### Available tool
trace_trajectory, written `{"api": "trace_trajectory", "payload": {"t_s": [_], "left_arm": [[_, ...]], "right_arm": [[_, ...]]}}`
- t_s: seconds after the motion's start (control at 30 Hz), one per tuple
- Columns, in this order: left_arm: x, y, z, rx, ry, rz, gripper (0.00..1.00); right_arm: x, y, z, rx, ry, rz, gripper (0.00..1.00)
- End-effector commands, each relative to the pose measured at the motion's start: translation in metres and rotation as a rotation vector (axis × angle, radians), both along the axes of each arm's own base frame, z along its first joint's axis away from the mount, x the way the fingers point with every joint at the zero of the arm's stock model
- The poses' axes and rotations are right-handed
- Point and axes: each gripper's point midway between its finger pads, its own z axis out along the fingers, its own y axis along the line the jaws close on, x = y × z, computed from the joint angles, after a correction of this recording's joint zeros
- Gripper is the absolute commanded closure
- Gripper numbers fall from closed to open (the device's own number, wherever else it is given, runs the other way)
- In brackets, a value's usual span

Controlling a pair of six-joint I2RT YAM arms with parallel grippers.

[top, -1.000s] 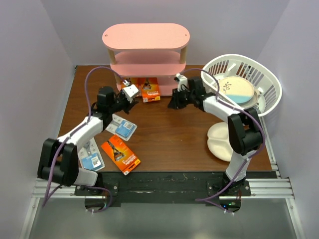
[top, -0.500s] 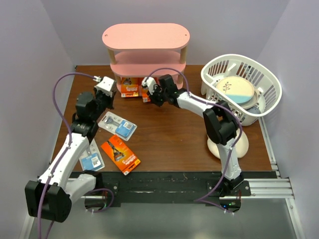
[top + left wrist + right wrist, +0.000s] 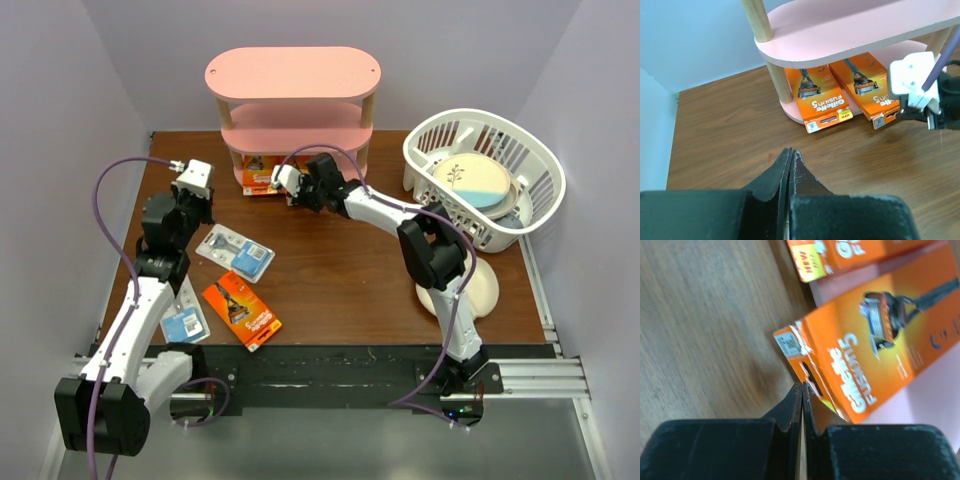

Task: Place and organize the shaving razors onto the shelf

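The pink shelf (image 3: 290, 72) stands at the back; its bottom tier (image 3: 800, 107) holds two orange shaving razors packs (image 3: 820, 97) (image 3: 867, 85) side by side, their near ends overhanging the edge. My right gripper (image 3: 287, 192) is shut, its tips (image 3: 802, 386) against the hang-tab end of the right pack (image 3: 875, 355). My left gripper (image 3: 203, 198) hovers left of the shelf, shut and empty (image 3: 790, 152). On the table lie a third orange pack (image 3: 242, 311) and two white-and-blue packs (image 3: 237, 250) (image 3: 183, 310).
A white slatted basket (image 3: 480, 115) with a round plate (image 3: 470, 183) in it stands at the back right. A white divided plate (image 3: 475, 290) lies near the right arm's base. Wooden posts (image 3: 777, 80) hold up the shelf's tiers.
The left arm drew back from the shelf to the left. The right arm swung left to the bottom tier and its jaws closed. Two orange packs now lie on that tier.
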Motion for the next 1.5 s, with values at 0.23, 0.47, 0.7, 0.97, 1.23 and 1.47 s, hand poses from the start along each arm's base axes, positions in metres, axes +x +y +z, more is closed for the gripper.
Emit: {"api": "trace_trajectory", "payload": {"t_s": [0.23,0.47,0.7,0.97,1.23,1.47], "left_arm": [[0.001,0.004,0.014,-0.032,-0.069,0.018,1.0],[-0.003,-0.004,0.016,-0.041,-0.079,-0.027,1.0],[-0.006,-0.007,0.014,-0.044,-0.073,-0.048,1.0],[-0.01,-0.008,0.012,-0.063,-0.059,-0.048,1.0],[-0.039,-0.021,-0.061,-0.289,0.366,0.009,0.52],[-0.089,-0.015,-0.134,-0.483,0.66,0.216,0.43]], "right_arm": [[0.013,0.018,0.01,-0.108,-0.181,0.032,0.98],[0.032,0.019,0.003,-0.184,-0.232,-0.009,1.0],[0.043,0.026,-0.002,-0.21,-0.25,-0.023,1.0],[0.03,0.024,0.004,-0.215,-0.234,0.009,1.0],[-0.081,0.029,0.039,-0.063,0.099,0.125,0.53],[-0.176,0.053,0.061,0.209,0.57,0.092,0.33]]}}
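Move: The right hand's shut fingertips are at the near end of the right-hand orange razor box on the bottom shelf, its middle about 9 cm ahead, 1 cm left and 4 cm down; the left box lies 11 cm ahead, 8 cm left. From the left hand, the clear razor pack is roughly 4 cm back, 4 cm right and 24 cm below, with the loose orange box 20 cm back, 7 cm right on the table. With shut fingers the right hand works down about 4 cm and forward 3 cm against the near end of the right-hand shelf box, holds there briefly, then backs out some 15 cm while rising 9 cm, fingers opening to about two thirds, towards the clear razor pack. The left hand nearly waits, then late on sinks about 9 cm and draws back 5 cm towards the same pack, tipping its fingers down some 30 degrees and opening them just over halfway. ##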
